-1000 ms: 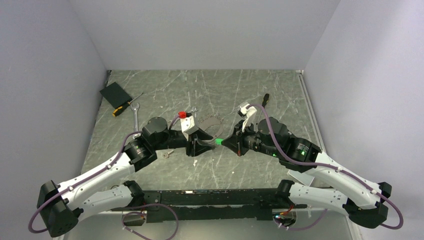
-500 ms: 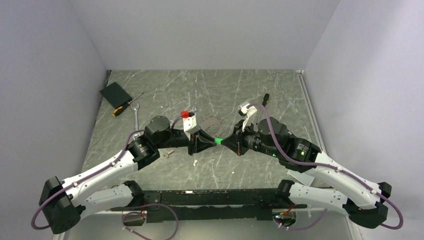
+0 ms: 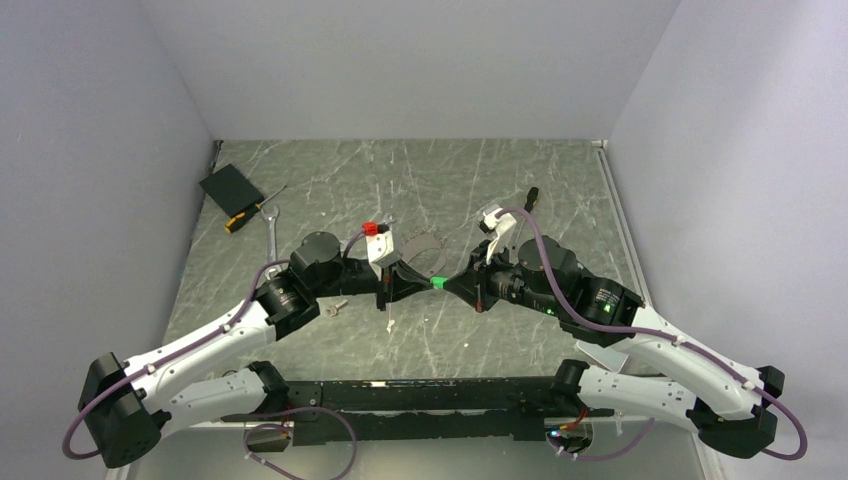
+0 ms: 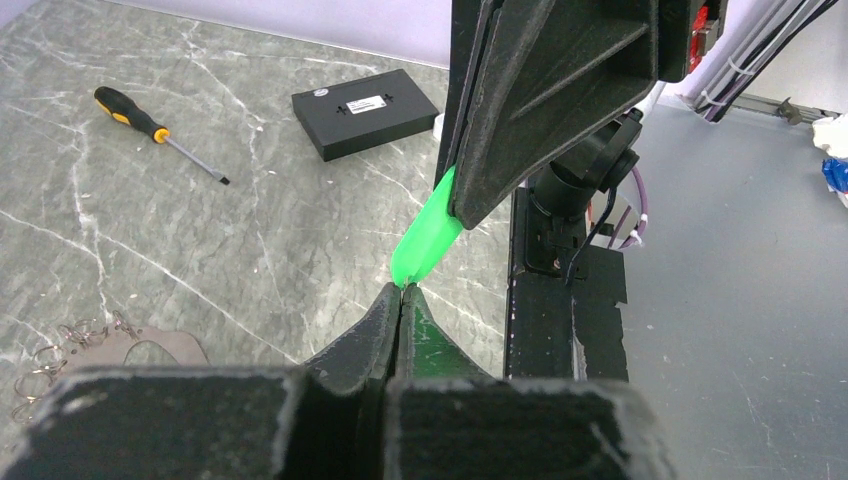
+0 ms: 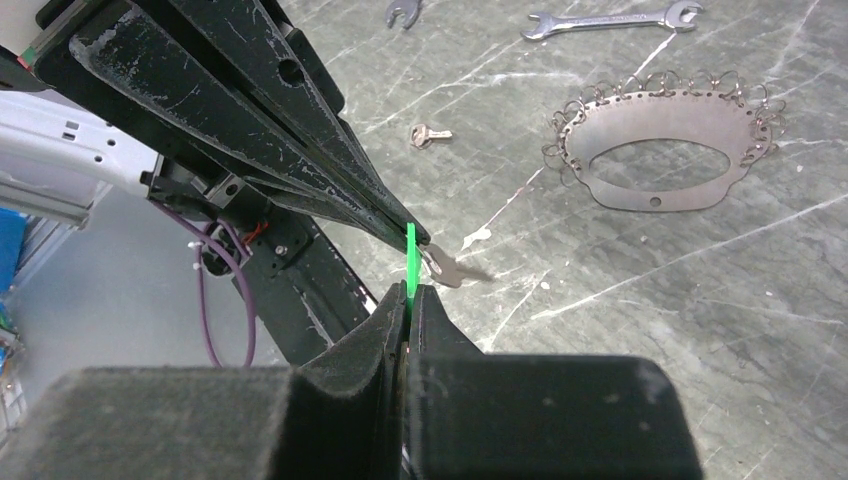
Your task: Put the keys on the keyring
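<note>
A key with a bright green head (image 3: 437, 283) hangs in the air between my two grippers. My right gripper (image 5: 408, 292) is shut on the green head (image 5: 410, 255). My left gripper (image 4: 402, 292) meets it tip to tip and is shut on the head's other end (image 4: 425, 240), where the silvery blade (image 5: 446, 268) sticks out. A plain silvery key (image 5: 428, 134) lies on the table below the left arm (image 3: 335, 308). The keyring (image 5: 660, 140), a grey metal oval fringed with small rings, lies flat just behind the grippers (image 3: 422, 248).
A long wrench (image 5: 600, 18) and the head of a smaller one (image 5: 403, 10) lie beyond the keyring. A black box (image 4: 365, 99) and an orange-handled screwdriver (image 4: 150, 118) sit at the back left. Another screwdriver (image 3: 530, 197) lies at the back right.
My left gripper has moved a little right to the green key and its jaws have closed on it. The right gripper has stayed shut and still.
</note>
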Robot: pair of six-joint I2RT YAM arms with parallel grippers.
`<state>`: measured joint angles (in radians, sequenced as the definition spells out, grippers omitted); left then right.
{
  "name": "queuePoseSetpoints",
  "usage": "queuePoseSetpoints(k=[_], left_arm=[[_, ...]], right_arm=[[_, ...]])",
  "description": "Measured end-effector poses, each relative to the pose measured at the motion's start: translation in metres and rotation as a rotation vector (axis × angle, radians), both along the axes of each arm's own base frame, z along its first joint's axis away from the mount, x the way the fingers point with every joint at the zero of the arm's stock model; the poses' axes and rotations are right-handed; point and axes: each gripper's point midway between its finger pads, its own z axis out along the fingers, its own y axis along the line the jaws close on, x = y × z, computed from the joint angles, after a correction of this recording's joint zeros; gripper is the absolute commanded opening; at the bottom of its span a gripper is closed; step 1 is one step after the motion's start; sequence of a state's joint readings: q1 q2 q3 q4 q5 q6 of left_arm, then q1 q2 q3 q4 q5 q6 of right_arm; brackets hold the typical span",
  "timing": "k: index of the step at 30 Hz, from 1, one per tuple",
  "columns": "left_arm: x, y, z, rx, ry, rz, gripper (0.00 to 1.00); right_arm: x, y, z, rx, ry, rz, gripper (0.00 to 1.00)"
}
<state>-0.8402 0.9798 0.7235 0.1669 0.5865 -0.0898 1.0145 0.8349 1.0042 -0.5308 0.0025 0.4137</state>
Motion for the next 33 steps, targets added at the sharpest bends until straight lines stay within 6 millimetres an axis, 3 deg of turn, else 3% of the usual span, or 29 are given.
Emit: queuePoseSetpoints(k=[17,24,27,28,30,33], left_arm=[[-0.001,0.003,-0.001,0.038,0.001,0.001,0.00],[-0.005,0.012,-0.001,0.058,-0.011,0.012,0.00],[-0.006,0.014,-0.005,0.082,-0.013,0.009,0.00],[-0.008,0.015,-0.007,0.093,-0.006,0.002,0.00],[-0.012,0.014,-0.002,0.090,-0.005,-0.024,0.00],[-0.019,0.011,0.013,0.071,-0.013,-0.068,0.00]], right_arm=[[0.004,-0.007,-0.008,-0.023,0.030,-0.059,0.00],[0.004,0.001,-0.016,-0.028,0.073,-0.055,0.00],[0.005,0.006,-0.023,-0.046,0.091,-0.049,0.50],[0.006,0.007,-0.026,-0.056,0.097,-0.054,0.60],[0.009,0.005,-0.035,-0.090,0.109,-0.073,0.67],[0.013,-0.003,-0.048,-0.153,0.110,-0.105,0.68]])
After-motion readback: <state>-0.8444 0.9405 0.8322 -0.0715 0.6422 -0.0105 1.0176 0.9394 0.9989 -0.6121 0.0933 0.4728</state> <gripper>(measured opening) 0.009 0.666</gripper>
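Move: The green keyring tag bridges the two grippers in the air: its middle is about 2 cm to the right of the left hand, whose shut fingers hold the ring end with a key. From the right hand, which pinches the other end, it is about 2 cm left and 1 cm ahead. Some 25 cm below the left hand, the ring-edged plate lies about 23 cm ahead, 0 cm sideways; the loose key lies 20 cm left and 6 cm ahead. With both grippers still shut on the keyring, the left hand slowly eases a little over 1 cm to its left, rolling about 5 degrees, while the right hand shifts barely 1 cm to the right and then starts down. The right fingers then spread wide and let go of the green tag, dropping clear to about 5 cm below their start and slightly forward, as the left hand keeps its pinch and draws back about 2 cm, rising a little at the end. ##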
